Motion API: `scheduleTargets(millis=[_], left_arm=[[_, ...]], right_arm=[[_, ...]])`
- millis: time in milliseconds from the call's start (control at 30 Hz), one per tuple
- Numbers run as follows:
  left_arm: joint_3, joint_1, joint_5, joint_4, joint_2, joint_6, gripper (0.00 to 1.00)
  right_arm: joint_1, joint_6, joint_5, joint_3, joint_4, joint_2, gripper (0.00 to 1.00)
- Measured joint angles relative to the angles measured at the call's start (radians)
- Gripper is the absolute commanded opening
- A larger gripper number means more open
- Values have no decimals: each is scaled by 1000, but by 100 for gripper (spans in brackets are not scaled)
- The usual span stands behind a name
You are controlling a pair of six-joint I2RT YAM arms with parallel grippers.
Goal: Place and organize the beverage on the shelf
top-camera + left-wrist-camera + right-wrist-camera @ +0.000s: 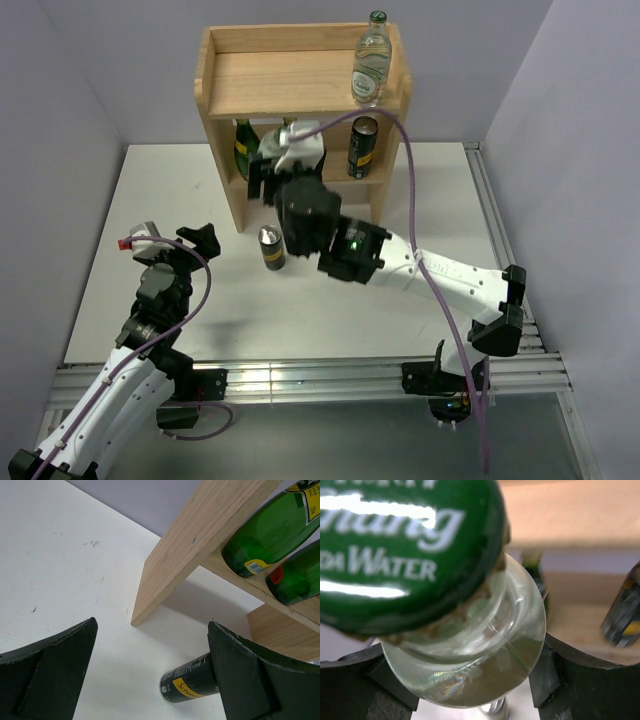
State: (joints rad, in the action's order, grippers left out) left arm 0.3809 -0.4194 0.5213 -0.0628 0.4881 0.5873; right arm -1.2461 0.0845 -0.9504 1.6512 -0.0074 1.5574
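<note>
The wooden shelf [290, 75] stands at the back. One clear glass bottle [372, 58] stands on its top board at the right. On the lower board are a dark green bottle [243, 148] and a dark can [362, 146]. A second dark can [271, 248] stands on the table in front. My right gripper [285, 170] is at the shelf's lower opening, shut on the second clear bottle [470, 655] with its green cap [410, 545]. My left gripper [168, 238] is open and empty; in its view [151, 630] the table can [192, 682] lies just ahead, and two green bottles [275, 530] show on the shelf.
The shelf's left side panel [200, 535] stands on the white table [150, 200]. Purple-grey walls close in both sides. A metal rail [300, 378] runs along the near edge. The right arm [440, 275] stretches across the table's middle.
</note>
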Motion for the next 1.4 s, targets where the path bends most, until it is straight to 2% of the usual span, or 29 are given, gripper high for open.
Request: scheduleTargets(millis=[267, 400, 667, 1000, 1400], left_arm=[[0, 0, 0, 0, 0, 0, 99], [0, 0, 0, 0, 0, 0, 99], [-1, 0, -1, 0, -9, 0, 99], [-1, 0, -1, 0, -9, 0, 99], [-2, 0, -1, 0, -8, 0, 99]], right_arm=[[172, -164, 17, 463, -70, 203, 0], [206, -219, 19, 577, -89, 283, 0], [286, -255, 36, 629, -153, 376, 0], [400, -230, 56, 644, -152, 376, 0], [426, -203, 59, 647, -166, 375, 0]])
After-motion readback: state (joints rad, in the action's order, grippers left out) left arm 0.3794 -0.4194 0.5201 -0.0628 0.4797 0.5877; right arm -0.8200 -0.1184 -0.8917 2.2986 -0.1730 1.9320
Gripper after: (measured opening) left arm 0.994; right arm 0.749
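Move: In front of the shelf, the right hand already holds the soda water bottle, by the shoulder below its green cap. The free spot on the top board is about 17 cm ahead and 9 cm right, its surface some 5 cm below the fingers. The other clear bottle stands roughly 8 cm right of that spot, level with it. Down on the middle board, a green bottle lies 15 cm ahead, 1 cm right and 18 cm below the right hand; a black can is 15 cm ahead, 16 cm right and 19 cm below. From the left hand the spot is roughly 17 cm ahead, 26 cm right and 16 cm up. Carrying the upright bottle in over the top board, the right hand reaches forward about 17 cm, first still climbing some 9 cm, then sinking about 3 cm towards the board. It then shifts right beside the standing clear bottle while turning clockwise some 20 degrees, and eases to a stop with its grip kept. ##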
